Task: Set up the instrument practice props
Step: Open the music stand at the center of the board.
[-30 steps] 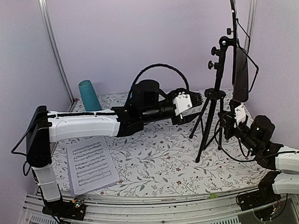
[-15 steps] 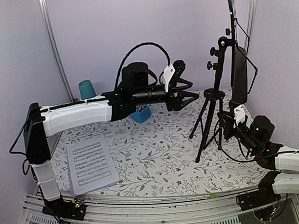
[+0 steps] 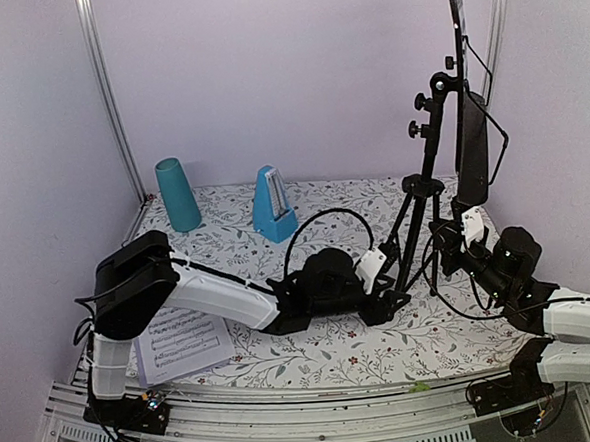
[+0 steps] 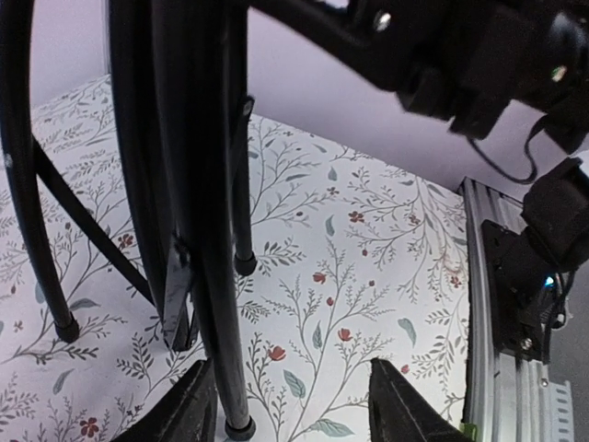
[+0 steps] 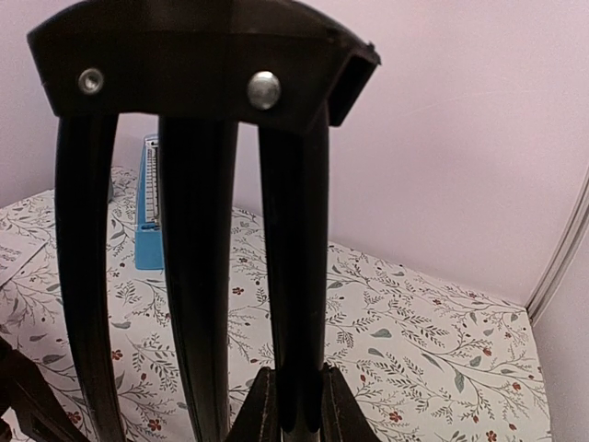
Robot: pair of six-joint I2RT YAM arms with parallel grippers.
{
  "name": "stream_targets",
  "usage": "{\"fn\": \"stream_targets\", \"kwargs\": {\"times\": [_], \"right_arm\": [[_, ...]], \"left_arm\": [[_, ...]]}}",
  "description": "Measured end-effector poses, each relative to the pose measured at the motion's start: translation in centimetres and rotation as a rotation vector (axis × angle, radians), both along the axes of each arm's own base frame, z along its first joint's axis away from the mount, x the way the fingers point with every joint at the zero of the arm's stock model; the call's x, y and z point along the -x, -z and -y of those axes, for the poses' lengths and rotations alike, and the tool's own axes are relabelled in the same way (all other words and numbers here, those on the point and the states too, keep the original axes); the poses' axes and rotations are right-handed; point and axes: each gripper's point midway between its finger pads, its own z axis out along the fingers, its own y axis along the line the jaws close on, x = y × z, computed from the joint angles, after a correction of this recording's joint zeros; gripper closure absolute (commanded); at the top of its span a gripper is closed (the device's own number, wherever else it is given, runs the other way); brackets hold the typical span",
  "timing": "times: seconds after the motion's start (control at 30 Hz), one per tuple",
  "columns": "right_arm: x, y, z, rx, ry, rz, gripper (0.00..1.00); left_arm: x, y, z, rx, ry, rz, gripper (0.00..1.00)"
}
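Observation:
The black music stand [image 3: 432, 157] stands on its tripod at the right, its tray [image 3: 473, 158] folded upright. My right gripper [image 3: 454, 233] is shut on one tripod leg [image 5: 296, 276]; in the right wrist view the gripper [image 5: 299, 416] pinches it from both sides. My left gripper [image 3: 391, 300] hangs low over the table at the tripod's front foot. In the left wrist view this gripper [image 4: 294, 414] is open, with a leg [image 4: 224, 359] between its fingers, close to the left finger [image 4: 195, 412]. The blue metronome [image 3: 272, 204] stands at the back. A white sheet-music page [image 3: 182, 340] lies partly under the left arm.
A tall teal cup [image 3: 177, 194] stands at the back left corner. The metronome [image 5: 147, 198] shows behind the legs in the right wrist view. An aluminium rail [image 3: 287, 422] runs along the near table edge. The right arm [image 4: 479, 64] hangs over the tripod feet.
My left arm has swung down from higher up to low over the table beside the tripod's front foot, uncovering the metronome. Its jaws have narrowed slightly. The right arm has held still.

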Motion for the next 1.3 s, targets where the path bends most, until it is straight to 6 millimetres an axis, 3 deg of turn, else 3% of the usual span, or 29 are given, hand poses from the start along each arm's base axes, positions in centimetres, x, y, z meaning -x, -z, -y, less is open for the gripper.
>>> {"fn": "stream_targets", "kwargs": {"times": [0.13,0.3,0.5,0.53,0.6,0.73,1.1,1.3], "right_arm": [[0.0,0.0,0.0,0.002,0.0,-0.005,0.89],[-0.1,0.0,0.0,0.005,0.0,-0.009,0.89],[-0.5,0.0,-0.1,0.011,0.007,-0.003,0.9],[-0.5,0.0,-0.2,0.012,0.008,-0.001,0.9],[-0.6,0.0,-0.1,0.019,0.015,0.004,0.9],[-0.8,0.0,0.1,0.038,0.032,0.014,0.9],[-0.4,0.1,-1.4,0.075,-0.026,0.023,0.92],[0.2,0.1,-1.1,0.081,-0.024,0.005,0.93]], "left_arm": [[-1.2,2.1,0.0,-0.013,-0.086,-0.008,0.49],[-2.4,2.4,0.5,0.001,-0.136,0.009,0.6],[-2.6,1.7,1.0,0.004,-0.135,0.058,0.83],[-2.6,1.7,1.0,0.003,-0.135,0.059,0.93],[-2.5,1.8,1.1,-0.005,-0.128,0.07,1.0],[-2.3,1.9,0.7,-0.025,-0.123,0.083,1.0],[-1.3,2.0,-2.9,-0.129,-0.121,0.078,1.0],[-1.4,2.0,-3.4,-0.149,-0.112,0.091,1.0]]}}
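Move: The near leg of the music stand stands almost between the left hand's open fingers, its grasping spot about 2 cm ahead, 1 cm to the right and 2 cm lower. From the left hand, the leg hub is roughly 14 cm ahead, 6 cm right and 17 cm up; the right leg's held spot is some 8 cm ahead, 9 cm right and 9 cm up. From the right hand, already gripping that right leg, the near leg's grasping spot lies about 6 cm back, 8 cm left and 11 cm down. The left hand eases about 2.5 cm forward and 2 cm down around the near leg, turning a little counter-clockwise, then shuts its half-open fingers and pinches the tube; keeping that grip, it draws the leg some 4.5 cm to the left and about 1 cm back, away from the right hand, its left side rolling up slightly. Meanwhile the right hand keeps its pinch on the right leg below the hub, creeping barely 1 cm forward, then about 1.5 cm left and back again as the left hand pulls, with a roll of some 5 degrees. ##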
